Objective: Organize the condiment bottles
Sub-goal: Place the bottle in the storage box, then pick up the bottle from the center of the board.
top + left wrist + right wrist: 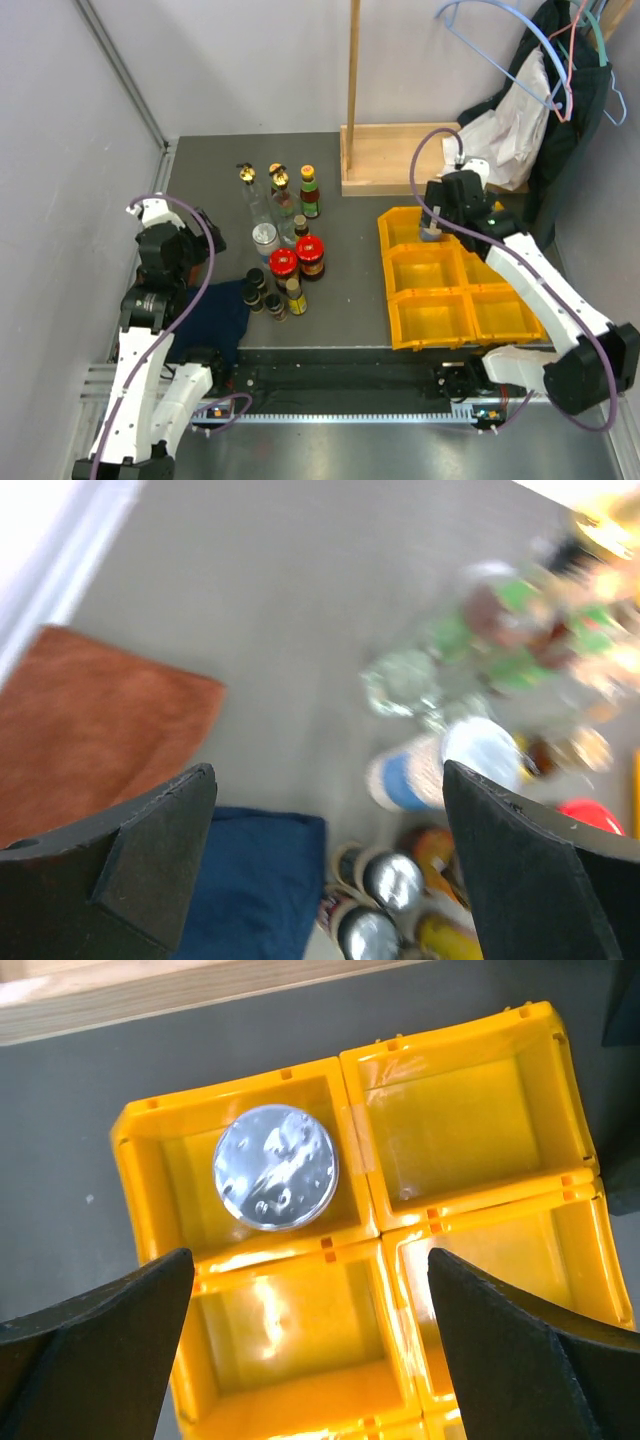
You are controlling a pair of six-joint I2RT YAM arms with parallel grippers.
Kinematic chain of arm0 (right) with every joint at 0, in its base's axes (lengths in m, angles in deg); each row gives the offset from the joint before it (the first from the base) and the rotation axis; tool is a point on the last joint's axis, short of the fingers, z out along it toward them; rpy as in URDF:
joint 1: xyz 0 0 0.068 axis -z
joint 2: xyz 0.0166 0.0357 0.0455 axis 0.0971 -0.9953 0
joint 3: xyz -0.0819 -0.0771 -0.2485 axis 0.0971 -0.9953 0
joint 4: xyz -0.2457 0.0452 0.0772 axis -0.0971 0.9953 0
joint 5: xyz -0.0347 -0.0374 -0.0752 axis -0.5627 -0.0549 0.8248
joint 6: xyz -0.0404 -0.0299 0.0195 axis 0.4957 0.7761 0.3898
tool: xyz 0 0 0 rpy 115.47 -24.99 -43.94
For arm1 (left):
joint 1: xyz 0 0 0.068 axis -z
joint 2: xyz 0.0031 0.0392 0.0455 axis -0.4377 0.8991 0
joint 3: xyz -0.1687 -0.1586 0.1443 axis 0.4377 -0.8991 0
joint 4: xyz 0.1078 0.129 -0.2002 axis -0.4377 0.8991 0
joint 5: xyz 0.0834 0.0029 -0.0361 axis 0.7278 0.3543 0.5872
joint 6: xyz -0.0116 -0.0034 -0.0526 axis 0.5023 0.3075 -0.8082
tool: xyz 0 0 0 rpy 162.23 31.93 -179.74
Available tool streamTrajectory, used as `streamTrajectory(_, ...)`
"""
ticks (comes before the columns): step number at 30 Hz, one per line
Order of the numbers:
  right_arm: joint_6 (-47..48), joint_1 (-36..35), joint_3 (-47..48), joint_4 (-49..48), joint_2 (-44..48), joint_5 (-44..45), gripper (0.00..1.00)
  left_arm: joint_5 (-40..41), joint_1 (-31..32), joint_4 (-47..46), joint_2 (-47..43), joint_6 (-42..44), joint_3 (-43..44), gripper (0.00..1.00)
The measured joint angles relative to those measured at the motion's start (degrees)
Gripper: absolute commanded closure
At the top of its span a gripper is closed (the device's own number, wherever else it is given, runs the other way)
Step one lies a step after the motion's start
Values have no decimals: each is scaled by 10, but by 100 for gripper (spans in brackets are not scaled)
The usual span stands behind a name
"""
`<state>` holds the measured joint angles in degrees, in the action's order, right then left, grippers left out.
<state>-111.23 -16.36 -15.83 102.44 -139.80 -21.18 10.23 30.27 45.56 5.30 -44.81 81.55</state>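
Observation:
The condiment bottles (pixel 283 240) stand in a cluster left of centre: two red-lidded jars (pixel 310 246), a silver-lidded pale jar (pixel 265 236), tall clear gold-stoppered ones (pixel 247 176) and small dark bottles (pixel 257 281). One silver-lidded jar (pixel 276 1167) stands in the back-left compartment of the yellow bin (pixel 412 338). My right gripper (pixel 310 1285) hangs open just above that jar, not touching it. Left of the cluster, my left gripper (pixel 328 780) is open and empty. Its blurred view looks over silver lids (pixel 392 878) and a blue-labelled jar (pixel 425 775).
A blue cloth (pixel 216 315) lies at the near left beside the bottles, and an orange-brown cloth (pixel 90 730) shows in the left wrist view. A wooden stand (pixel 395 156) rises behind the bin. Hangers and clothes (pixel 545 100) crowd the back right corner.

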Motion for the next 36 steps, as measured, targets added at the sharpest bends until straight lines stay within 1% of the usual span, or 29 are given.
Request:
streamTrajectory(2,0,0,-2,13,37,-15,1,-49,0,0,-5,12,1,1)
streamTrajectory(5,0,0,-16,20,97,-43,1,-146,0,-4,-2,31,1,1)
streamTrajectory(8,-1,0,-23,35,142,-71,1,-229,0,-6,21,41,1,1)
streamTrajectory(12,-2,0,-23,44,166,-109,1,-293,1,-17,67,45,-2,1)
streamTrajectory(17,-5,0,-36,47,176,-151,1,-337,2,-37,113,40,-8,1)
streamTrajectory(21,-7,0,-50,50,181,-169,1,-344,12,-59,144,35,-8,1)
streamTrajectory(24,-10,0,-57,50,181,-176,1,-333,36,-72,172,33,-8,1)
streamTrajectory(27,-10,0,-58,50,182,-180,1,-295,70,-76,201,31,-6,2)
streamTrajectory(30,-10,0,-65,48,186,-180,1,-239,106,-74,237,31,5,3)
streamTrajectory(36,-11,0,-77,48,195,-180,1,-165,139,-74,275,26,19,6)
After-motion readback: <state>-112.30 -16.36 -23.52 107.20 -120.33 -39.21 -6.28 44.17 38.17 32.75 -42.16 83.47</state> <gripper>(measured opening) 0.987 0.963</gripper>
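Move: The silver-lidded jar still on the table stands about 8 cm ahead of the left hand, 13 cm to its right and 13 cm below. Of that jar, one red-lidded jar is some 6 cm nearer and 4 cm right, the small black-capped bottle about 9 cm nearer and 2 cm left, and a clear glass bottle roughly 7 cm beyond. From the right hand the silver-lidded jar is about 40 cm left, 1 cm ahead and 8 cm below; the boxed jar is 5 cm ahead, 1 cm left and 7 cm below. Swing the left gripper about 13 cm right towards the silver-lidded jar, turning it some 30 degrees clockwise, then sink and reach forward while tipping the fingers down, jaws wide open. Meanwhile draw the open right hand back from the boxed jar over the box, rising first and then easing down, with a slight leftward drift and roll. ##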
